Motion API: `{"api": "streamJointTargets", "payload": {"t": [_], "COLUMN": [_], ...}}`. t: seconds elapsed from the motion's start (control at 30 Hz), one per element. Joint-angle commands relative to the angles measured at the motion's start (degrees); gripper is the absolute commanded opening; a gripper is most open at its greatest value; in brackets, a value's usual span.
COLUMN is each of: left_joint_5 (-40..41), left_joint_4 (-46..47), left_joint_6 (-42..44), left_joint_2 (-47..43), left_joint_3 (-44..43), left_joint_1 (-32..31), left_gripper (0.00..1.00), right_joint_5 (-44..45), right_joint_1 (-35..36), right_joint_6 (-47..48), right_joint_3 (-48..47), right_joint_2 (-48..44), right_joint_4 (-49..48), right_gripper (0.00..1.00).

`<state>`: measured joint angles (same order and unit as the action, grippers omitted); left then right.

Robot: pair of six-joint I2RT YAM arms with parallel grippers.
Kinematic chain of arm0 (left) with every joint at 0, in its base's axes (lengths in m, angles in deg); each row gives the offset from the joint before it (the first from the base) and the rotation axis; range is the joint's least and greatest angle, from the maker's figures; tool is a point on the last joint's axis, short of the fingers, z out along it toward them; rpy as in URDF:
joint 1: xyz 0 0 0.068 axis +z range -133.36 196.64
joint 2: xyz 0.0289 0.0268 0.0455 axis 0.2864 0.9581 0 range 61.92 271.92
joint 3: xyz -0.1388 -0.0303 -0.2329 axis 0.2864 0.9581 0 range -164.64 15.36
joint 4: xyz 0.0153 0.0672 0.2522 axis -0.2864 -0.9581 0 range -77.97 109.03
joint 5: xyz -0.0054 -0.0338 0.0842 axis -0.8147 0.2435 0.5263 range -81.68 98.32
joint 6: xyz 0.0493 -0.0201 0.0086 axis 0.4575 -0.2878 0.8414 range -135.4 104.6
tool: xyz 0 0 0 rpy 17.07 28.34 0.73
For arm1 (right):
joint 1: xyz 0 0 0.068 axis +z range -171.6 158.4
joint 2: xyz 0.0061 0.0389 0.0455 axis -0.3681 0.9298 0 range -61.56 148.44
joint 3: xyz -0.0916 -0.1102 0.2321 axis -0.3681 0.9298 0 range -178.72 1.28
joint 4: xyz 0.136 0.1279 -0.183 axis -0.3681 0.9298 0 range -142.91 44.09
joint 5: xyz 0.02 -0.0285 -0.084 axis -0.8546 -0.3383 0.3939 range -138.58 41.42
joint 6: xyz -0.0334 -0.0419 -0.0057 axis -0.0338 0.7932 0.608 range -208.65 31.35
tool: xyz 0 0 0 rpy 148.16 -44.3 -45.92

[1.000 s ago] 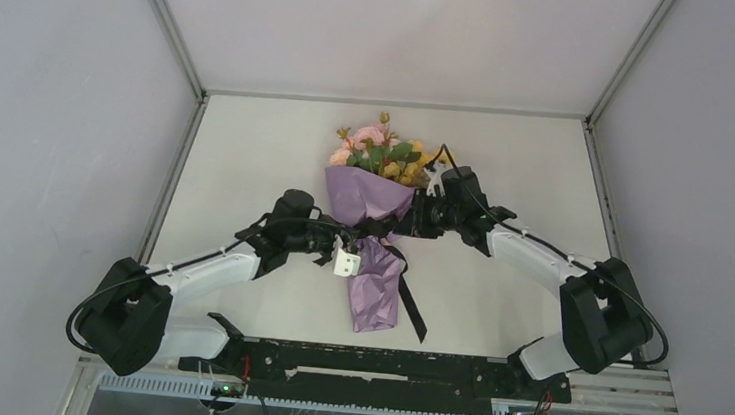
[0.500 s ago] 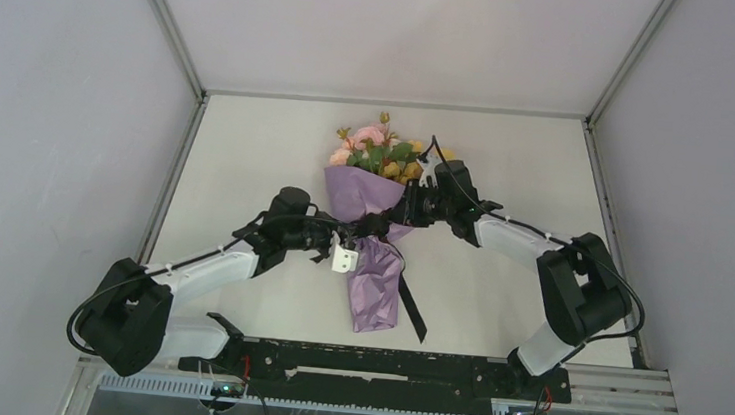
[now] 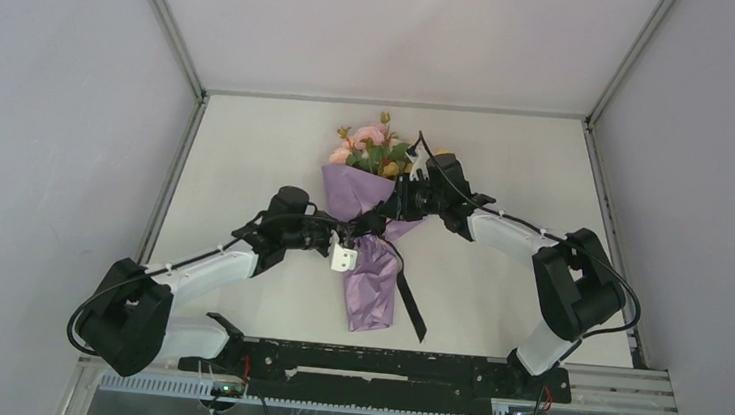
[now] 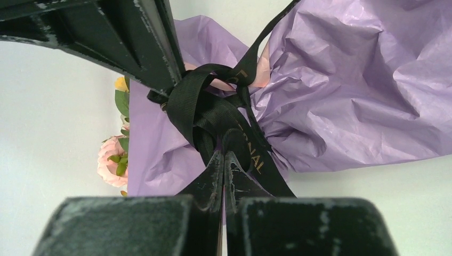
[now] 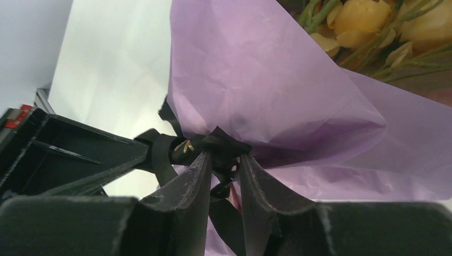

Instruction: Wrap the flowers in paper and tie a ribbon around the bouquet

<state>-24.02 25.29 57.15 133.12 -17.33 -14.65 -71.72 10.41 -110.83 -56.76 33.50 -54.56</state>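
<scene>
The bouquet lies mid-table: pink and yellow flowers stick out of a cone of purple paper. The black ribbon is wound and knotted around the paper's neck, and one tail trails toward the near edge. My left gripper reaches in from the left, shut on a ribbon strand at the knot. My right gripper comes from the right with its jaws partly apart. The ribbon knot sits at its fingertips, and a loose strand hangs in the gap.
The white table is bounded by grey walls and metal posts at the back and sides. A black rail runs along the near edge between the arm bases. The left wrist's white camera block hangs beside the bouquet's neck.
My right arm has swung left and closer to the bouquet's neck, and its jaws have widened a little. The bouquet has stayed in about the same place. The left arm has barely moved.
</scene>
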Motion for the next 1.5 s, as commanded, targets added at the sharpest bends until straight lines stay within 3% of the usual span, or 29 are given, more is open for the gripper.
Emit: {"api": "streamJointTargets", "payload": {"t": [0.0,0.1,0.3,0.4,0.47,0.6,0.63,1.13,1.4,1.47], "left_joint_5": [-2.1,-2.4,-2.39,-2.4,-2.3,-2.06,-1.83,-0.73,0.46,0.09], "left_joint_4": [0.67,0.74,1.03,1.12,1.12,1.12,1.08,1.38,0.8,0.77], "left_joint_6": [1.12,1.19,1.2,1.32,1.33,1.23,1.15,0.28,1.44,1.62], "left_joint_2": [-0.75,-0.8,-1.06,-1.15,-1.23,-1.42,-1.49,-2.48,-2.64,-2.86], "left_joint_3": [1.04,1.2,1.48,1.57,1.57,1.74,1.71,2.27,2.66,3.07], "left_joint_1": [0.74,0.7,0.79,0.83,0.79,0.91,0.93,3.6,5.97,6.15], "left_gripper": [0.0,0.0,0.0,0.0,0.0,0.0,0.0,0.0,0.0,0.0], "right_joint_5": [-0.49,-1.87,-1.74,-2.23,-2.73,-2.15,-1.67,-1.43,-5.5,-5.96], "right_joint_1": [0.16,0.08,-0.08,0.06,0.13,-0.26,-0.45,-4.13,-6.41,-6.69], "right_joint_6": [3.23,4.11,5.72,5.74,5.46,4.84,4.86,6.47,17.26,17.62], "right_joint_3": [-1.87,-1.84,-1.85,-1.83,-1.85,-1.78,-1.74,2.16,-0.99,-1.25], "right_joint_2": [-0.39,-1.3,-2.83,-2.27,-1.71,-2.05,-2.68,-7.98,-8.08,-7.93], "right_joint_4": [1.33,3.99,8.13,8.33,7.8,7.02,7.35,8.79,21.33,22.03], "right_gripper": [0.29,0.2,0.28,0.28,0.23,0.01,0.0,0.0,0.0,0.05]}}
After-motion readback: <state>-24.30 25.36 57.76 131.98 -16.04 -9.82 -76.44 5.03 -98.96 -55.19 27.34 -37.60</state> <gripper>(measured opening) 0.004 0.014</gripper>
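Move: The ribbon loop for my open right fingers lies just beneath them, about 2 cm back, 1 cm to the right and 2 cm down. From that hand the ribbon knot at the paper's waist is some 5 cm back, 2 cm left and 4 cm lower, and the flowers about 12 cm ahead, 3 cm left and a little lower. My shut left hand already holds a ribbon strand; from it the knot lies some 5 cm right, level in reach and about 4 cm below. My right hand dips back and down, about 2.5 cm each way, and shuts its fingers on the ribbon loop. It then pulls right about 4 cm, rising at first, then easing back and down. As it pulls, my left hand keeps its pinch on the other strand and draws roughly 3 cm left and slightly forward, away from the knot. ##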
